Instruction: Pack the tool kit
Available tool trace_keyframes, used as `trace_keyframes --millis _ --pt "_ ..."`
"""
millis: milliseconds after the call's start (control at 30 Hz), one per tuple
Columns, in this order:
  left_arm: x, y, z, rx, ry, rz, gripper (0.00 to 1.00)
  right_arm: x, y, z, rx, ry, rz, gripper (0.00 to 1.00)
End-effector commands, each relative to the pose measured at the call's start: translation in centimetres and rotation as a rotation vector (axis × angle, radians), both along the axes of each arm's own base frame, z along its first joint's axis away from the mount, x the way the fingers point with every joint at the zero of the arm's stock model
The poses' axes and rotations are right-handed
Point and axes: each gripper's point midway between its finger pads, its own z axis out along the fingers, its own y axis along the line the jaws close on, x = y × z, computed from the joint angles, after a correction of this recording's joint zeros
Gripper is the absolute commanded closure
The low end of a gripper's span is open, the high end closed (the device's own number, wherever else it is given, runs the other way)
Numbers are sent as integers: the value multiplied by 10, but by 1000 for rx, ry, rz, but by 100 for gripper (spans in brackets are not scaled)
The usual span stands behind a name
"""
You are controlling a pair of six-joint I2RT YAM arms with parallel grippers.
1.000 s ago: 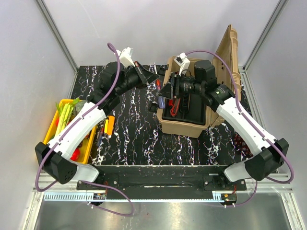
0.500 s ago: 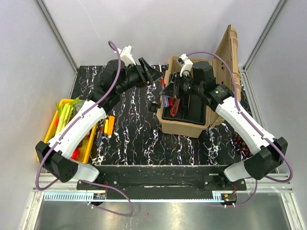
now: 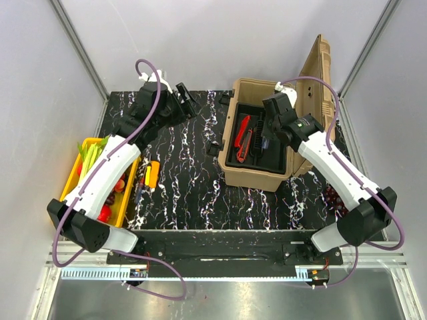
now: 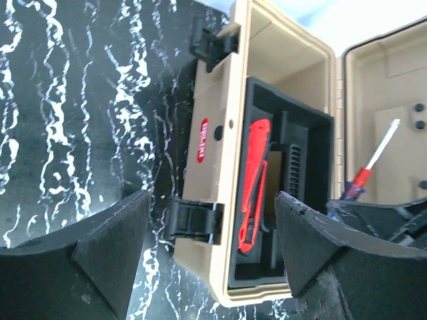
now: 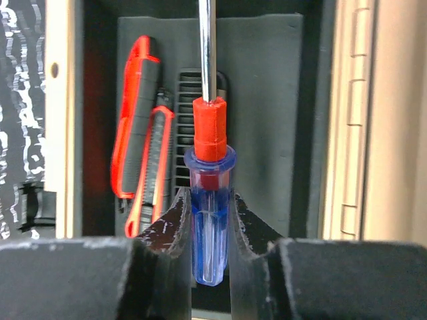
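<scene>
The tan toolbox [image 3: 255,175] stands open at the back right, its lid [image 3: 319,73] upright. Two red utility knives [image 3: 244,137] lie in its black inner tray [image 5: 267,100]. My right gripper [image 5: 211,213] hangs over that tray, shut on the clear blue handle of a screwdriver [image 5: 210,140] with a red collar; the shaft points away from the wrist. The left gripper [image 4: 212,220] is open and holds nothing. It sits well left of the box [image 4: 220,87], near the table's back [image 3: 189,101]. An orange-handled tool [image 3: 153,173] lies on the table at the left.
A yellow tray [image 3: 71,175] of vegetables sits at the left edge. Dark grapes [image 3: 333,199] lie at the right beside my right arm. Black latches [image 4: 195,220] stick out from the toolbox's left wall. The marbled black mat [image 3: 193,187] covers the table.
The left gripper opened, let go of the screwdriver and drew back to the left. The right gripper shut on the screwdriver and carried it right, over the tray.
</scene>
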Motion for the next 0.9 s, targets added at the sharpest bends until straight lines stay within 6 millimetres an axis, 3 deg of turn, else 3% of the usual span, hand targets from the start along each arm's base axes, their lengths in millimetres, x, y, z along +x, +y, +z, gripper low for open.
trace_keyframes --millis 0,200,400,667,767,867 --pt "3 18 -15 65 16 46 20 2 -35 -7 -109 3 -152 100" --pt "9 52 -55 209 83 134 19 -7 -39 -37 -144 86 -137 100" --pt "7 92 -114 347 221 222 18 -15 -39 -68 -135 163 -141 99" --pt "9 130 -185 462 385 284 18 -15 -40 -72 -126 169 -145 71" --pt "8 136 -200 481 424 293 17 -15 -42 -67 -128 156 -155 59" --pt "5 143 -206 502 442 307 16 -13 -45 -48 -125 107 -158 48"
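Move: The blue-handled screwdriver is held by the right hand; the empty right-hand strip of the tray lies about 9 cm below that hand and 4 cm to its right, level with it fore and aft. In the tray, the ribbed black handle is 4 cm ahead and 2 cm left, the red utility knife 5 cm ahead and 7 cm left. From the left hand the flashlight lies some 18 cm left, 3 cm back and 33 cm below, the yellow screwdriver 3 cm farther left. The blue-handled screwdriver goes down into the tray's empty right strip: the right hand sinks some 7 cm, drifting right and slightly back, then stops there and opens its fingers, letting go of the handle. Meanwhile the left hand, fingers kept wide open, drops about 20 cm and swings left towards the flashlight, rolling and tipping its fingers steeply down. ##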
